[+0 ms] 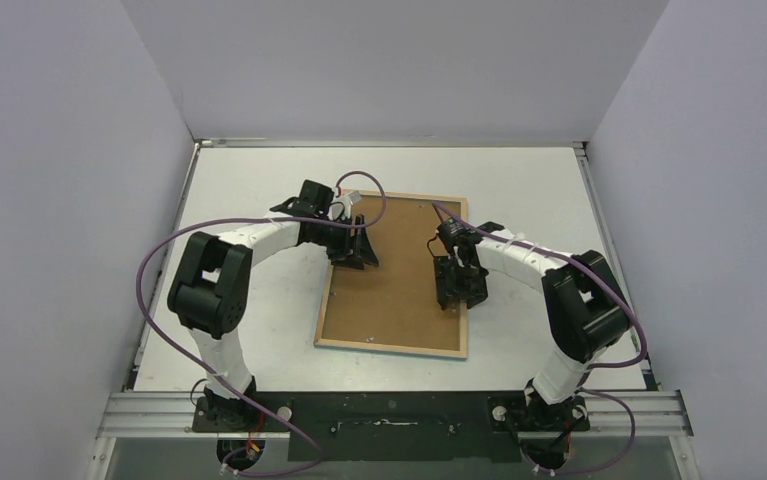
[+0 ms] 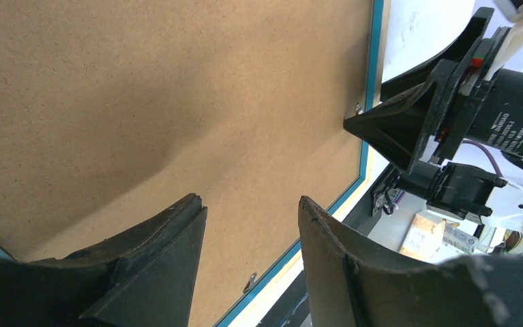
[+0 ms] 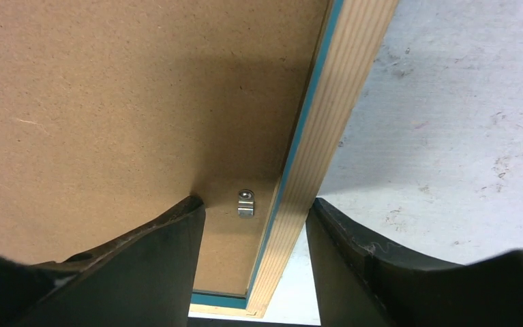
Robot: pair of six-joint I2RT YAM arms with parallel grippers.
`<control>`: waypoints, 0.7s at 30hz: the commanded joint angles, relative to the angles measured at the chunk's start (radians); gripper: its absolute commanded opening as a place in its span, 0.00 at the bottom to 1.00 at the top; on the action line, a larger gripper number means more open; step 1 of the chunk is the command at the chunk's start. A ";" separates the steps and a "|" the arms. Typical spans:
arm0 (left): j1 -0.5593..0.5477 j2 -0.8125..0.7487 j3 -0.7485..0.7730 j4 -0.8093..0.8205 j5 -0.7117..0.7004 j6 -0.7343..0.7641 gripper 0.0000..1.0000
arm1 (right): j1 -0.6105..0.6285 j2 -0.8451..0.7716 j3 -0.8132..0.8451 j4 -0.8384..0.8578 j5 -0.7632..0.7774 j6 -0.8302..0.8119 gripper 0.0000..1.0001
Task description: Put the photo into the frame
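The frame (image 1: pixel 389 348) lies face down in the middle of the table, its wood-coloured back edges up, with the brown backing board (image 1: pixel 394 300) inside it. The photo is not in view. My left gripper (image 1: pixel 359 256) is open and empty above the board's far left part (image 2: pixel 142 102), close to the surface. My right gripper (image 1: pixel 461 292) is open and straddles the frame's right rail (image 3: pixel 340 109), one finger over the board (image 3: pixel 108 88), the other over the table outside. A small metal clip (image 3: pixel 245 204) sits between its fingers, by the teal inner edge.
Grey walls enclose the white table (image 1: pixel 539 180) on three sides. Another metal clip (image 2: pixel 249 281) sits on the frame's teal edge (image 2: pixel 364 157) in the left wrist view. The right gripper (image 2: pixel 408 129) shows there too, beyond that edge.
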 commanded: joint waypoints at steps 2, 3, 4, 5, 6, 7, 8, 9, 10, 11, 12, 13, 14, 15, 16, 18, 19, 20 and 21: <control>-0.011 0.009 0.020 -0.003 0.019 0.047 0.50 | 0.008 0.008 0.006 0.004 0.031 -0.010 0.49; -0.012 0.011 0.020 -0.004 0.018 0.050 0.50 | 0.008 0.011 0.003 0.010 0.027 -0.009 0.46; -0.013 0.014 0.020 -0.007 0.016 0.050 0.50 | 0.008 0.012 0.000 0.016 0.023 -0.010 0.43; -0.014 0.016 0.021 -0.008 0.015 0.050 0.50 | 0.007 0.013 -0.002 0.018 0.014 -0.014 0.41; -0.016 0.018 0.020 -0.009 0.014 0.052 0.50 | 0.008 0.013 -0.005 0.021 0.005 -0.019 0.40; -0.016 0.019 0.019 -0.011 0.013 0.053 0.50 | 0.008 0.012 -0.006 0.020 -0.003 -0.030 0.40; -0.017 0.021 0.020 -0.012 0.008 0.053 0.50 | 0.009 0.010 -0.011 0.023 -0.005 -0.036 0.39; -0.018 0.023 0.020 -0.015 0.004 0.055 0.50 | 0.008 0.007 -0.015 0.021 -0.006 -0.043 0.40; -0.018 0.025 0.019 -0.017 0.000 0.058 0.50 | 0.008 0.005 -0.017 0.023 -0.008 -0.049 0.39; -0.019 0.028 0.020 -0.020 -0.006 0.058 0.50 | 0.009 0.004 -0.018 0.024 -0.013 -0.053 0.39; -0.019 0.031 0.019 -0.022 -0.013 0.058 0.50 | 0.008 0.002 -0.020 0.030 -0.019 -0.054 0.39; -0.019 0.037 0.021 -0.024 -0.014 0.060 0.50 | 0.008 0.001 -0.022 0.035 -0.026 -0.056 0.38; -0.020 0.039 0.020 -0.025 -0.015 0.060 0.50 | 0.008 0.003 -0.025 0.042 -0.033 -0.057 0.36; -0.021 0.042 0.019 -0.026 -0.016 0.060 0.50 | 0.009 0.002 -0.027 0.046 -0.037 -0.057 0.35; -0.023 0.043 0.018 -0.026 -0.018 0.061 0.50 | 0.008 0.003 -0.029 0.049 -0.038 -0.058 0.34; -0.024 0.045 0.019 -0.031 -0.028 0.064 0.50 | 0.008 0.009 -0.031 0.053 -0.038 -0.062 0.31; -0.024 0.047 0.019 -0.034 -0.032 0.067 0.50 | 0.009 0.011 -0.033 0.055 -0.038 -0.065 0.30; -0.024 0.049 0.019 -0.039 -0.036 0.069 0.50 | 0.009 0.013 -0.033 0.057 -0.038 -0.068 0.30; -0.024 0.050 0.019 -0.046 -0.039 0.072 0.49 | 0.009 0.015 -0.033 0.057 -0.035 -0.068 0.30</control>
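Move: The metal clip near the frame's near right corner sits between the right fingers, about 1 cm left, 1 cm back and 1 cm below the hand point. The right rail is about 1 cm to that hand's right, and the corner roughly 10 cm back. From the left hand, the backboard's middle is about 6 cm right, 3 cm back and 5 cm down, and that clip some 17 cm right and 9 cm back. Right hand stays, fingers closing partway on clip and rail; open left hand sinks about 2.5 cm towards backboard. ##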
